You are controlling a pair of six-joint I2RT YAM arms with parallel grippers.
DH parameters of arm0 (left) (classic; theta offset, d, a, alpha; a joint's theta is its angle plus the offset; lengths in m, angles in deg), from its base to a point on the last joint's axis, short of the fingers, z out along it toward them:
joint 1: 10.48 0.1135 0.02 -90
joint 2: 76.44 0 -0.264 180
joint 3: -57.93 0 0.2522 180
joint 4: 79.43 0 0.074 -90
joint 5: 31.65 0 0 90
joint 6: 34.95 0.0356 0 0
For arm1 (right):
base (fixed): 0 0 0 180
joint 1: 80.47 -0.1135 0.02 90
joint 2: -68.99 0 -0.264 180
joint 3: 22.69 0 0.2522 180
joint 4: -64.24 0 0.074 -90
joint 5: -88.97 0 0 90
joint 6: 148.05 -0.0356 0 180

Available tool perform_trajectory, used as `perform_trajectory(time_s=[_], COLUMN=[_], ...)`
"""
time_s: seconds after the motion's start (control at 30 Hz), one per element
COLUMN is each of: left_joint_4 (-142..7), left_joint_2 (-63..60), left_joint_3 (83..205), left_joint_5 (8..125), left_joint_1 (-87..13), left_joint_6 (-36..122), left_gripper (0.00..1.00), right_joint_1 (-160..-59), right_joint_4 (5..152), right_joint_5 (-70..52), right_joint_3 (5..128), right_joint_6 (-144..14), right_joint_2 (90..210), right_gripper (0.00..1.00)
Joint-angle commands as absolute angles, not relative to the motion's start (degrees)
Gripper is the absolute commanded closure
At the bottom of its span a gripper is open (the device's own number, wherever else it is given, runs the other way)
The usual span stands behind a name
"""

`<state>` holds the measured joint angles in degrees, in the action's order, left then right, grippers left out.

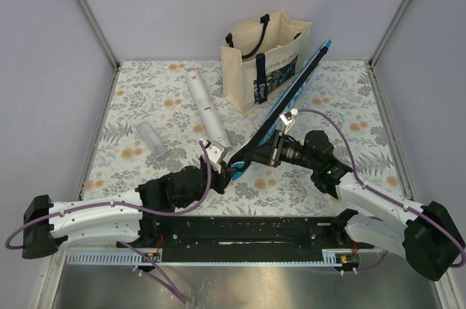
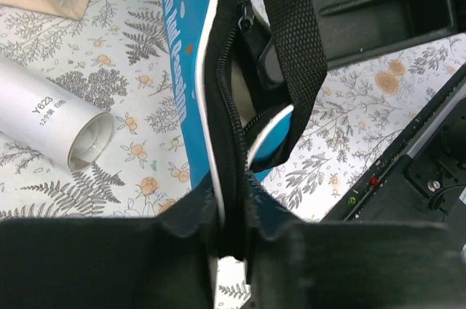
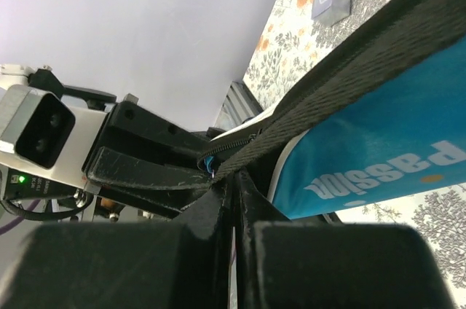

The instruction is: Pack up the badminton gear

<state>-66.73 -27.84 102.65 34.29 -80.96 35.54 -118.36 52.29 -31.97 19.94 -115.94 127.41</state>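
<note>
The blue racket-shaped case (image 1: 295,87) is held off the table, slanting up from near the arms toward the back right. My left gripper (image 1: 227,165) is opening around its low end; in the left wrist view the left gripper (image 2: 231,240) is around the black zip edge of the case (image 2: 182,68), with the black strap (image 2: 295,39) looping above. My right gripper (image 1: 261,152) is shut a little higher on the same edge; in its own view the right gripper (image 3: 234,192) closes at the zip beside the strap (image 3: 349,76). The long white tube (image 1: 206,108) lies on the table to the left.
The cream tote bag (image 1: 255,54) with navy straps stands at the back, right behind the case's raised end. A small grey packet (image 1: 151,138) lies left of the tube. The tube's open end (image 2: 91,141) is close to the case. Grey walls enclose the floral table (image 1: 342,98).
</note>
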Motion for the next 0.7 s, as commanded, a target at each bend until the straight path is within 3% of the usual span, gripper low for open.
perform_trajectory(time_s=[0.0,0.17,0.5,0.67], left_joint_4=[-73.93,-72.53,-63.23,-60.31], left_joint_2=[-27.57,-32.04,-50.22,-56.57], left_joint_3=[106.14,103.69,97.88,95.87], left_joint_5=[33.47,38.30,43.92,50.16], left_joint_1=[-80.44,-80.44,-80.35,-80.44], left_joint_6=[35.63,39.04,49.34,49.78], left_gripper=[0.72,0.40,0.21,0.17], right_joint_1=[-125.56,-125.65,-125.56,-125.56], right_joint_4=[43.56,43.11,48.38,48.65], right_joint_5=[-39.27,-35.49,-25.92,-22.31], right_joint_3=[21.84,22.01,22.98,23.85], right_joint_6=[-117.90,-117.56,-115.18,-115.88], right_joint_2=[129.02,128.23,123.23,122.87], right_gripper=[1.00,1.00,1.00,1.00])
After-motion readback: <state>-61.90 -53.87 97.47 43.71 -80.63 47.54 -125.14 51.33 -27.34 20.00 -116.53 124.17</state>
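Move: Between the left fingers is the racket bag's near end, at the hand point; the right fingers are shut at the zip, with that end about 7 cm left of them, 4 cm back and 4 cm lower. From the left hand, the white tube's middle is some 32 cm ahead, 8 cm left and 13 cm down. The plastic case is about 24 cm ahead, 27 cm left and 14 cm down. Opening wide, the left hand lets go of the racket bag's near end, then backs off up, left and back, some 8 cm in all, its fingers tilting up. The right hand keeps its pinch at the zip beside the strap, first pulling about 4 cm back and left towards where the left hand held the bag, then rising a couple of centimetres while easing slightly forward and right. ##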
